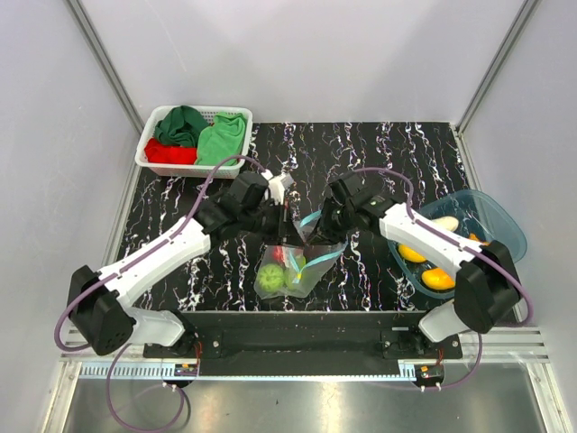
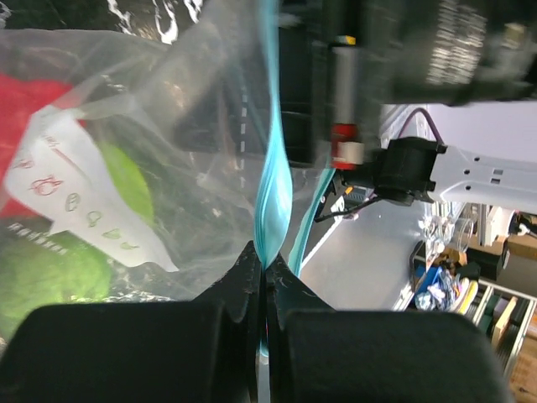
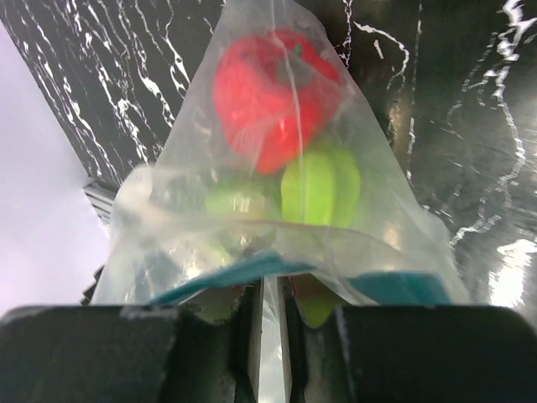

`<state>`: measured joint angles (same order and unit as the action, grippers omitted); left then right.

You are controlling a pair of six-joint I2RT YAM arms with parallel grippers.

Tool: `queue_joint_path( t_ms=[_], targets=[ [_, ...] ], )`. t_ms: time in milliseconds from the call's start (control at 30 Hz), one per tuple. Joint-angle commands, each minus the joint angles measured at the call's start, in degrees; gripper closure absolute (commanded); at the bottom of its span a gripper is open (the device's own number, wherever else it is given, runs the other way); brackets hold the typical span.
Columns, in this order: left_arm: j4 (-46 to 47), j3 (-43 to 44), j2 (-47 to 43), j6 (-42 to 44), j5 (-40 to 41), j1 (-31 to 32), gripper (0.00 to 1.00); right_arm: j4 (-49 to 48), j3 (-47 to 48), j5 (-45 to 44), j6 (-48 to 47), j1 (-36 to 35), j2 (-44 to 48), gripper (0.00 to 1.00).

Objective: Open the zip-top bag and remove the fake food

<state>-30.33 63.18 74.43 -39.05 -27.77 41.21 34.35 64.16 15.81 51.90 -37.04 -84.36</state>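
Note:
The clear zip-top bag (image 1: 305, 271) hangs between both grippers near the table's front middle, its light blue zip strip (image 2: 273, 185) on top. My left gripper (image 2: 267, 267) is shut on one side of the strip. My right gripper (image 3: 271, 290) pinches the other side of the bag's mouth, its jaws almost together on the plastic and strip (image 3: 243, 270). Inside the bag lies fake food: a red piece (image 3: 268, 92) and green pieces (image 3: 323, 185), also seen from above (image 1: 270, 277). Both grippers (image 1: 287, 219) (image 1: 317, 225) meet over the bag.
A translucent teal tub (image 1: 494, 209) at the right holds yellow, orange (image 1: 439, 278) and pale pieces. A white basket (image 1: 147, 152) with red and green cloths stands at the back left. White walls close in both sides.

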Motion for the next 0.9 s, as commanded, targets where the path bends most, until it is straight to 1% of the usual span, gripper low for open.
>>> queue_joint_path(
  t_ms=[0,33,133,200,267,333,367,433,467,500,533,667,700,767,800,867],
  targets=[
    [2.28,4.23,3.25,-1.38,1.31,2.02,1.00,-7.70,-2.01,2.73,5.84,-1.11,-2.48,0.81],
    [2.64,6.06,5.18,-1.30,1.40,2.29,1.00,-10.68,-3.94,2.64,6.37,-1.19,-2.48,0.81],
    [3.34,9.49,9.13,-1.73,0.53,2.82,1.00,-12.99,-6.58,1.68,7.25,-1.20,-3.00,0.79],
    [3.78,11.08,10.20,-2.08,0.61,3.35,1.00,-14.13,-7.82,1.85,7.34,-1.20,-3.79,0.79],
    [4.05,12.49,11.52,-2.26,0.52,3.87,1.00,-17.37,-10.36,2.64,7.51,-1.28,-4.24,0.77],
    [4.31,13.02,12.83,-2.52,0.00,4.58,1.00,-21.75,-12.99,3.61,7.95,-1.28,-4.94,0.76],
    [4.40,13.02,13.19,-2.70,-0.18,4.75,1.00,-23.35,-13.79,4.83,7.61,-1.37,-5.29,0.74],
    [4.66,12.85,13.63,-2.88,-0.36,5.54,1.00,-24.94,-15.02,5.28,7.43,-1.46,-6.43,0.71],
    [4.84,12.24,13.63,-2.88,-0.18,5.89,1.00,-25.47,-15.38,5.72,6.64,-1.55,-7.22,0.67],
    [5.01,12.06,13.72,-3.14,-0.27,6.07,1.00,-27.47,-16.25,6.33,6.20,-1.63,-7.57,0.65],
    [5.28,11.71,13.63,-3.23,-0.27,6.16,1.00,-27.58,-16.52,6.51,5.50,-1.72,-7.92,0.63],
    [5.63,10.65,13.54,-3.32,-0.53,6.34,1.00,-27.49,-17.58,6.77,4.44,-2.33,-8.89,0.53],
    [5.72,10.30,13.46,-3.32,-0.53,6.34,1.00,-27.49,-17.93,6.77,4.18,-2.51,-8.81,0.45],
    [5.98,9.95,13.37,-3.40,-0.71,6.34,1.00,-27.14,-18.28,7.30,3.39,-2.69,-8.98,0.41],
    [6.15,9.51,13.28,-3.58,-0.71,6.51,1.00,-26.62,-18.54,7.30,3.12,-2.95,-8.98,0.33],
    [6.42,8.81,12.93,-3.58,-0.45,6.43,1.00,-27.66,-19.25,8.26,2.51,-3.22,-9.24,0.27]
  ],
)
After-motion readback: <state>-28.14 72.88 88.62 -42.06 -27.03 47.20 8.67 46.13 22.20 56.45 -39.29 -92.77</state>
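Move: Behind and to the left of the right hand, some 7 cm back, 7 cm left and 11 cm below, lies the smaller green food in the bag. The red pepper is about 11 cm left of this hand and 3 cm back, and the round green cabbage 13 cm left and 8 cm back, both about as low. From the left hand, which keeps the blue rim pinched, the smaller green food is roughly 3 cm back, level sideways and 17 cm down. Sinking about 10 cm through the open bag mouth towards the smaller green food, the right hand tips a little and drifts some 3 cm back late on, its nearly shut fingers spreading wide as it gets low. Meanwhile the left hand, still gripping the rim, draws it about 6 cm to the right. ##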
